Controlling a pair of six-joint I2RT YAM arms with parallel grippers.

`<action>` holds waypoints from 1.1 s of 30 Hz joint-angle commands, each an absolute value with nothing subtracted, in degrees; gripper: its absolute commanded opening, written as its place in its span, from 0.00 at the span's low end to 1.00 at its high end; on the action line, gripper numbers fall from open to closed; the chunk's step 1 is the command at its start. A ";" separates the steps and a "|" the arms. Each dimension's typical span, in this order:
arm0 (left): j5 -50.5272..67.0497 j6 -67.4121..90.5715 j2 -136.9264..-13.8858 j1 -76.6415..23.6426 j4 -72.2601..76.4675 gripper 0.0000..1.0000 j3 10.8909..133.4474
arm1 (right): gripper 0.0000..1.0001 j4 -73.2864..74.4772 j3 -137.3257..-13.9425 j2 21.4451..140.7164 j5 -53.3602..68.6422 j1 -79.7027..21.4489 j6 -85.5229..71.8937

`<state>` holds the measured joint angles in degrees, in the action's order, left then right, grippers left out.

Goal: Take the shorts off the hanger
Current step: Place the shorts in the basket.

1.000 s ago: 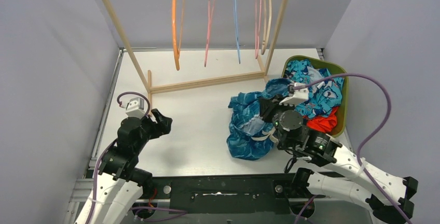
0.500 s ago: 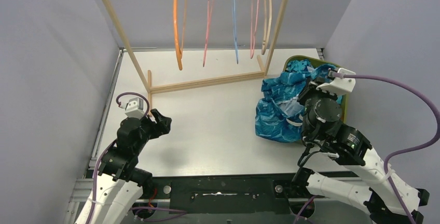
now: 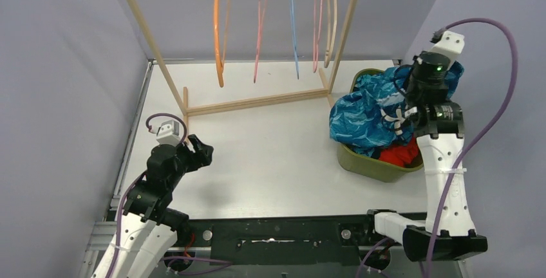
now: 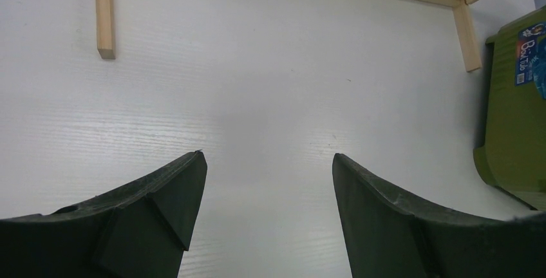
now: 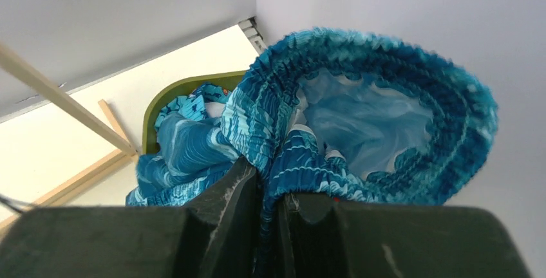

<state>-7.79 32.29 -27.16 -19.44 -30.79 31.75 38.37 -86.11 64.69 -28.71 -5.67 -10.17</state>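
Observation:
The teal leaf-print shorts (image 3: 364, 114) hang bunched over the green tub (image 3: 373, 165) at the right. My right gripper (image 3: 407, 107) is raised above the tub and shut on their gathered waistband. In the right wrist view the fingers (image 5: 267, 175) pinch the elastic band of the shorts (image 5: 360, 117), which loops open above them. Orange-red shorts (image 3: 399, 154) lie in the tub under the teal pair. Several hangers on the rail hang bare: orange (image 3: 220, 27), pink (image 3: 259, 27), blue (image 3: 293, 27). My left gripper (image 3: 201, 151) stands open and holds nothing, above the white table at the left (image 4: 267, 162).
The wooden rack's base bar (image 3: 257, 102) crosses the back of the table, and one foot (image 4: 104, 14) points toward my left arm. The tub (image 4: 512, 123) sits against the right wall. Grey walls close in both sides.
My right arm has lifted the teal shorts off the middle of the table and carried them right and back, over the tub. The left arm has not moved.

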 commanded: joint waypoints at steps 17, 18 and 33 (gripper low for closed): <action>-8.82 31.29 -26.39 -18.24 -27.24 0.72 32.07 | 0.00 42.74 -111.30 72.89 14.36 19.48 -17.15; -8.73 31.25 -26.37 -18.22 -27.25 0.72 32.08 | 0.00 42.93 -111.31 72.68 14.22 19.51 -17.07; -8.44 31.14 -26.31 -18.02 -26.90 0.72 31.95 | 0.03 40.08 -69.25 67.75 17.49 19.49 -15.75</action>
<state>-8.75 32.25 -26.61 -18.48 -30.59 31.75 42.92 -75.94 65.89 17.41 19.14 -16.19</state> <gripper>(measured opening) 0.714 0.119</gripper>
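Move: The blue shorts, still pinched by the waistband in the right hand, spill down to its left, their middle roughly 10 cm left, 5 cm back and 20 cm below. The basket for them is almost straight under, about 3 cm left and 28 cm down. Inside it, the orange shorts lie some 13 cm back and 2 cm left; the rack's foot stands about 17 cm left and 5 cm ahead. From the left hand, the basket is 10 cm ahead and 48 cm right. The shorts are hoisted clear and then brought down into the basket: the right hand edges about 3 cm right while rising roughly 8 cm, then drops fast by some 18 cm over the basket, easing back left. Its left side rolls up, it turns counter-clockwise about 15 degrees, and the fingers tip further down, still pinching the waistband. ##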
